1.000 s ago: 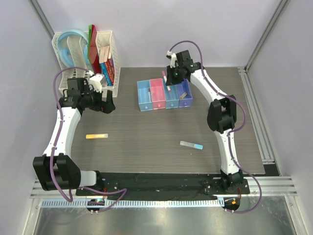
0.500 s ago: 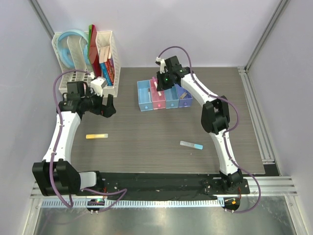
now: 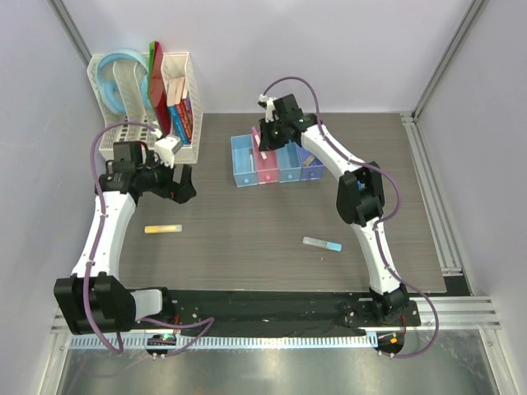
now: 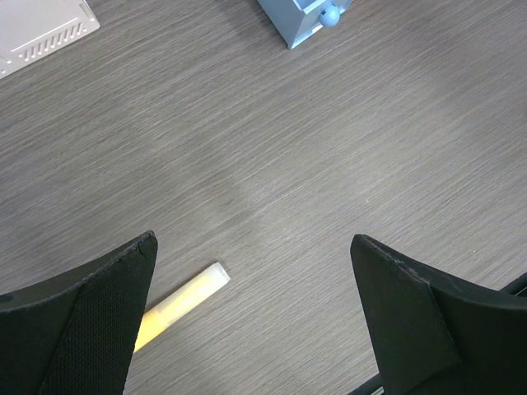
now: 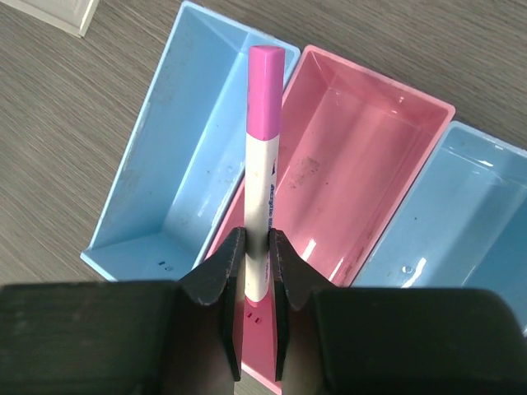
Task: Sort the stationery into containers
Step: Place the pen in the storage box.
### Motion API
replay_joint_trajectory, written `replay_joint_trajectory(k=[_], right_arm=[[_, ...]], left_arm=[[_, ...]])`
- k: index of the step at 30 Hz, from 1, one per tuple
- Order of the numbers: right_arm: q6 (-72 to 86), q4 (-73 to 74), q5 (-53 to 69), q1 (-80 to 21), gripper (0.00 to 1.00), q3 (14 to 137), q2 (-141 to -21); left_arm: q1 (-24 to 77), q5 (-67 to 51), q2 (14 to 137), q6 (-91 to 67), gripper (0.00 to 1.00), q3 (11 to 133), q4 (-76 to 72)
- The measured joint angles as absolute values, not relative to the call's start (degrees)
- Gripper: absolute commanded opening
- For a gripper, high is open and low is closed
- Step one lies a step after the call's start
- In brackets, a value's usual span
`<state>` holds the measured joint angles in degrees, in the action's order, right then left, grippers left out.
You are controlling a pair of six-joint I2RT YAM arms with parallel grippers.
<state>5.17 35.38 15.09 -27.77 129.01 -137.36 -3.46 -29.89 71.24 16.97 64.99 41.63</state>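
My right gripper (image 5: 258, 247) is shut on a white pen with a pink-purple cap (image 5: 265, 123). It holds the pen over the wall between the first light-blue bin (image 5: 173, 156) and the pink bin (image 5: 370, 156). Both bins look empty. In the top view this gripper (image 3: 265, 141) hangs above the row of containers (image 3: 277, 174). An orange-yellow piece (image 3: 162, 229) lies on the table at the left. My open left gripper (image 4: 254, 240) hovers above and just right of the piece (image 4: 177, 300), with nothing between the fingers. A grey stick with a light-blue tip (image 3: 322, 243) lies toward the right front.
A white mesh rack (image 3: 148, 99) with books and folders stands at the back left, close behind my left gripper (image 3: 177, 185). Its corner (image 4: 41, 29) shows in the left wrist view. The third bin (image 5: 469, 222) is light blue. Walls enclose the table.
My right gripper has carried the pen leftward, from over the right-hand bins to above the pink and first blue bins. The left gripper has drifted slightly toward the front, still open.
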Motion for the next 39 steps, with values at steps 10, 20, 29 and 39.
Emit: replay_joint_trajectory(k=[10,20,29,39], right_arm=[[6.5,32.1,14.9,-29.0,0.01,129.0,-137.4],[8.0,30.4,15.0,-31.1,0.01,129.0,-137.4],[9.5,28.8,15.4,-32.0,0.01,129.0,-138.8],[10.1,28.2,15.3,-32.1,0.01,127.8,-140.4]], left_arm=[[-3.5,-30.1,70.3,17.9,1.00,63.0,42.1],[-3.5,-30.1,69.9,18.5,1.00,61.9,42.2],[-3.5,-29.7,69.1,18.7,1.00,60.3,42.2],[-3.5,-29.3,67.5,19.7,1.00,60.2,42.3]])
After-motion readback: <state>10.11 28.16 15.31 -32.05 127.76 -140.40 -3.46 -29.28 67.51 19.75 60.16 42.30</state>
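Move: The right hand already holds the pink-capped pen above the pink compartment, whose middle is about 5 cm ahead and 1 cm right. The storage box's leftmost blue compartment is the goal, its middle some 4 cm ahead, 7 cm left and 9 cm below; a brown-capped marker lies in it, 5 cm ahead and 4 cm left. The next blue compartment is 6 cm ahead, 9 cm right. From the left hand the goal lies about 23 cm ahead, 16 cm right, 17 cm below. Leftward, rising slightly, the right hand carries the pen about 5 cm from over the pink compartment to over the leftmost blue one, easing back a centimetre; then it sinks straight down some 3 to 4 cm towards that compartment, grip kept and wrist nearly unturned. The open, empty left hand drifts about 2 cm back and a little down. ##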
